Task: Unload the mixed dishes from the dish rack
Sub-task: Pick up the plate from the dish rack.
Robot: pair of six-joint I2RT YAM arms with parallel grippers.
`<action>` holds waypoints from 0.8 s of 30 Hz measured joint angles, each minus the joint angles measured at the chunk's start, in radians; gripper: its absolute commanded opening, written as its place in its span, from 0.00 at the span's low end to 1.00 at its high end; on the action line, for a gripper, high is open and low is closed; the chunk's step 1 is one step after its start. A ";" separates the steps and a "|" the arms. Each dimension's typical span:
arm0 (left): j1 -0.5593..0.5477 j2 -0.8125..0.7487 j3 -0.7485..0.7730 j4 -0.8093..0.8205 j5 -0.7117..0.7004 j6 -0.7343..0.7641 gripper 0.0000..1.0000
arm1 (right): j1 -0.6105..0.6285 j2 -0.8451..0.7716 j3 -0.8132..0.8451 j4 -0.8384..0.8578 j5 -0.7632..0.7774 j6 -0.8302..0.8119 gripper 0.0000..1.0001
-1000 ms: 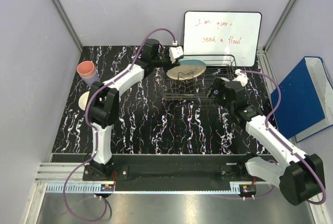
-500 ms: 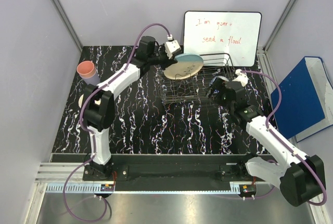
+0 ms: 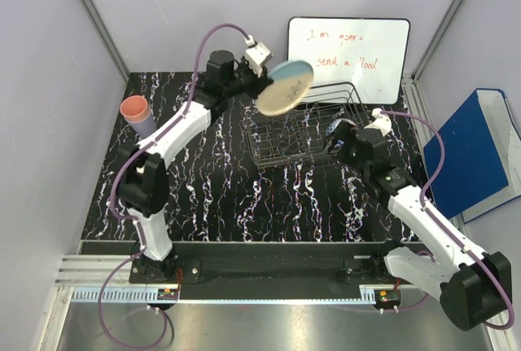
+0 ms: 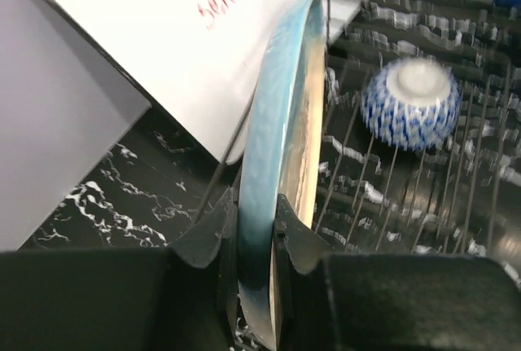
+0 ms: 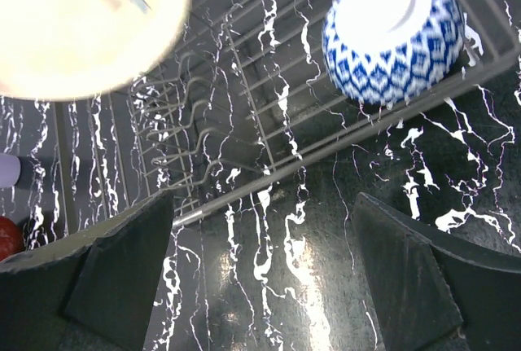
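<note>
My left gripper (image 3: 269, 81) is shut on the rim of the large light-blue-and-cream plate (image 3: 286, 88), which hangs tilted in the air above the left end of the black wire dish rack (image 3: 281, 146). The left wrist view shows the plate (image 4: 281, 115) edge-on, with its rim clamped in the left gripper (image 4: 256, 233). A small blue-and-white patterned bowl (image 4: 409, 103) lies upside down in the rack's right end. My right gripper (image 5: 264, 274) is open and empty above the table, just outside the rack's wire edge (image 5: 269, 184) and near that bowl (image 5: 391, 33).
A salmon-pink cup (image 3: 135, 109) sits stacked on a lavender cup (image 3: 146, 126) at the table's left. A whiteboard (image 3: 348, 54) with red writing leans behind the rack. A blue folder (image 3: 466, 154) lies off the table's right edge. Grey walls close in both sides.
The left arm has lifted the plate up out of the rack and tipped it toward the back. The right arm has shifted only slightly beside the rack.
</note>
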 measured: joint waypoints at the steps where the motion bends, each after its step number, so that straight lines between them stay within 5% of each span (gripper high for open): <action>1: -0.002 -0.027 0.000 0.014 -0.032 -0.038 0.00 | 0.000 -0.005 0.000 0.000 0.001 0.000 0.98; 14: 0.036 -0.445 0.002 0.063 -0.456 -0.326 0.00 | 0.001 -0.110 0.047 -0.009 -0.011 -0.005 0.98; 20: 0.081 -0.574 -0.041 -0.159 -0.374 -0.637 0.00 | 0.002 -0.113 0.097 0.001 -0.137 0.000 0.98; 24: 0.164 -0.729 -0.315 -0.137 -0.207 -0.898 0.00 | 0.003 -0.116 0.107 0.061 -0.256 0.048 0.98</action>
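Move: The plate is already pinched by its left edge, its middle some 4 cm ahead and 7 cm to the right of the left hand; it lies about 18 cm ahead and 17 cm left of the right hand. The rack is below, about 13 cm right of the left hand and 3 cm ahead. The unloaded white bowl stands some 33 cm left and 8 cm back, the cup stack about 34 cm left and 5 cm ahead. The plate, still pinched in the left gripper, is swept quickly up about 24 cm over the rack, then left and back some 13 cm each while the hand sinks about 8 cm again; the wrist rolls its left side down some 40 degrees and swings counter-clockwise. The empty, open right hand rises about 10 cm, later drifting left and turning the same way. ##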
